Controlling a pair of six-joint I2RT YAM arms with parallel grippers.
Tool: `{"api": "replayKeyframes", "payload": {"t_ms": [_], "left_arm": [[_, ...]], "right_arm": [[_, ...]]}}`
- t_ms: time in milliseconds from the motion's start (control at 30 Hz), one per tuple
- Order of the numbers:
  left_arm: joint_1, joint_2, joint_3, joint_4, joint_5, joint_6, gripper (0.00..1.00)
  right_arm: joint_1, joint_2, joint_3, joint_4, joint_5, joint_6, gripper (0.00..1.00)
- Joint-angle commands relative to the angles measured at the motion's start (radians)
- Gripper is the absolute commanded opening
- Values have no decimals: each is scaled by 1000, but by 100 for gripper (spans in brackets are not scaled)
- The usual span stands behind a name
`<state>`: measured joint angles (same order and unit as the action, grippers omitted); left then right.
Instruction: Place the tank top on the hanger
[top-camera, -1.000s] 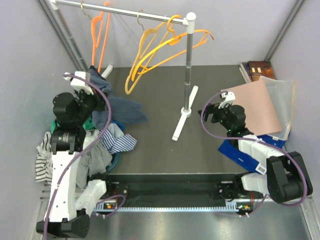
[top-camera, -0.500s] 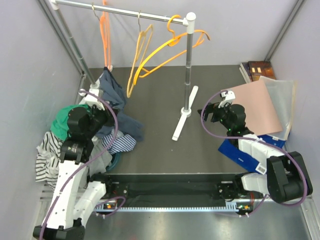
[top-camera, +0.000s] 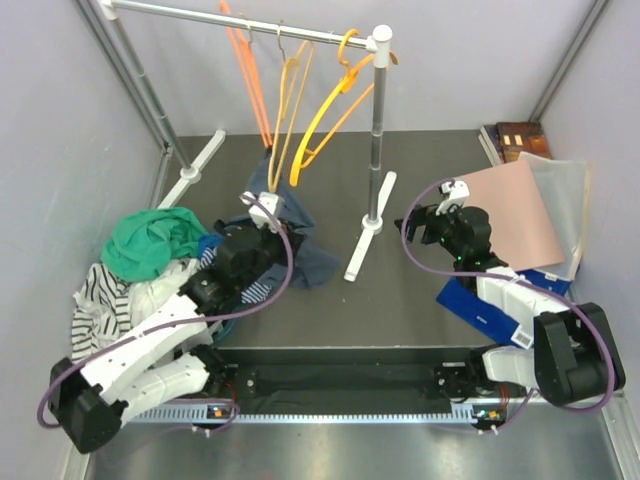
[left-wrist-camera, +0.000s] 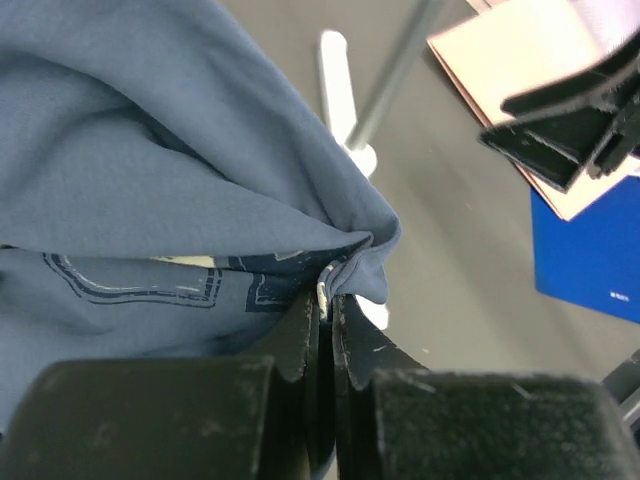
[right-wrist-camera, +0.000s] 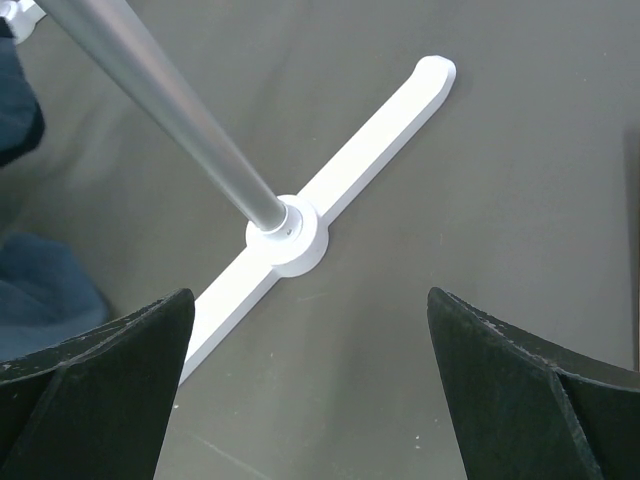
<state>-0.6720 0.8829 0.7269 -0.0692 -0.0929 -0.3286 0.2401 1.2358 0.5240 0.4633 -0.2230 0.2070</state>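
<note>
My left gripper (top-camera: 262, 206) is shut on an edge of the navy tank top (top-camera: 308, 256), in the middle of the floor just below the rail. In the left wrist view the jaws (left-wrist-camera: 325, 300) pinch a folded hem, and the blue cloth (left-wrist-camera: 150, 150) fills the left of the view. The amber hanger (top-camera: 330, 105) hangs tilted on the rail, its lower end just above the lifted cloth. A paler amber hanger (top-camera: 291, 100) hangs beside it. My right gripper (top-camera: 415, 226) is open and empty right of the rack's foot; its jaws (right-wrist-camera: 310, 295) stand wide apart above the floor.
A redder orange hanger (top-camera: 252, 75) hangs further left. The rack pole (top-camera: 377, 130) and its white foot (right-wrist-camera: 290, 240) stand between the arms. A green garment (top-camera: 150, 240) and striped cloth (top-camera: 100, 300) lie left. A pink board (top-camera: 510, 210), a blue box (top-camera: 490, 305) and books (top-camera: 520, 135) lie right.
My left arm has swung from the far left to the middle, carrying the navy top under the hangers. The hangers have swung on the rail. The right arm has not moved.
</note>
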Motion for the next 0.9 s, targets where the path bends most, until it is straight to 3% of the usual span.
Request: {"api": "replayKeyframes", "payload": {"t_ms": [0, 133, 300, 333, 367, 400, 467, 500, 533, 700, 867], "left_arm": [[-133, 92, -53, 205, -141, -87, 0], [-280, 217, -64, 271, -195, -130, 0], [-350, 392, -49, 359, -127, -202, 2], [-359, 410, -44, 373, -98, -210, 12], [-363, 439, -43, 402, -84, -217, 31], [-367, 445, -38, 411, -77, -216, 61], [-370, 453, -32, 399, -96, -202, 78], [-368, 447, -30, 384, -109, -188, 93], [-368, 435, -23, 358, -126, -161, 97], [-353, 366, -30, 218, -379, -89, 99], [-226, 294, -87, 174, -361, -133, 99]], "right_arm": [[7, 7, 31, 11, -7, 6, 100], [11, 22, 37, 9, -7, 5, 100], [24, 53, 48, 3, -9, 2, 100], [30, 54, 50, 2, -9, -1, 100], [37, 56, 51, -2, -7, -3, 100], [47, 59, 59, -8, 10, -7, 100], [103, 62, 73, -47, 37, -38, 99], [128, 71, 80, -60, 63, -52, 99], [178, 74, 93, -67, 73, -75, 99], [246, 113, 87, -12, 22, -9, 98], [318, 197, 128, 20, -36, 17, 98]]}}
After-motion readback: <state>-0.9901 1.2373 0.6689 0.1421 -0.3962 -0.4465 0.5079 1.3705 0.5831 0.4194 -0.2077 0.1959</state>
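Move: The left hand still pinches the dark blue tank top, which hangs and trails from its fingers; the bare table where it will be laid is about 20 cm below, 8 cm right and 5 cm back. From this hand the rack's right foot lies some 16 cm right, 5 cm ahead and 22 cm below, and the striped cloth about 9 cm left, 4 cm back and 15 cm below. For the open right hand, the tank top's middle is about 19 cm left, 2 cm ahead and 4 cm lower, with that foot in between, roughly 6 cm left, 5 cm ahead and 11 cm below. The left hand sweeps the held tank top about 12 cm right and as far down, drawing back some 5 cm towards the base, then opens wide to let go of the cloth beside the rack's right foot and backs off a few centimetres left, forward and slightly up. Meanwhile the right hand, fingers staying open, sinks a little, then swings about 10 cm left towards the tank top with some back and down, turning about 15 degrees counter-clockwise. ##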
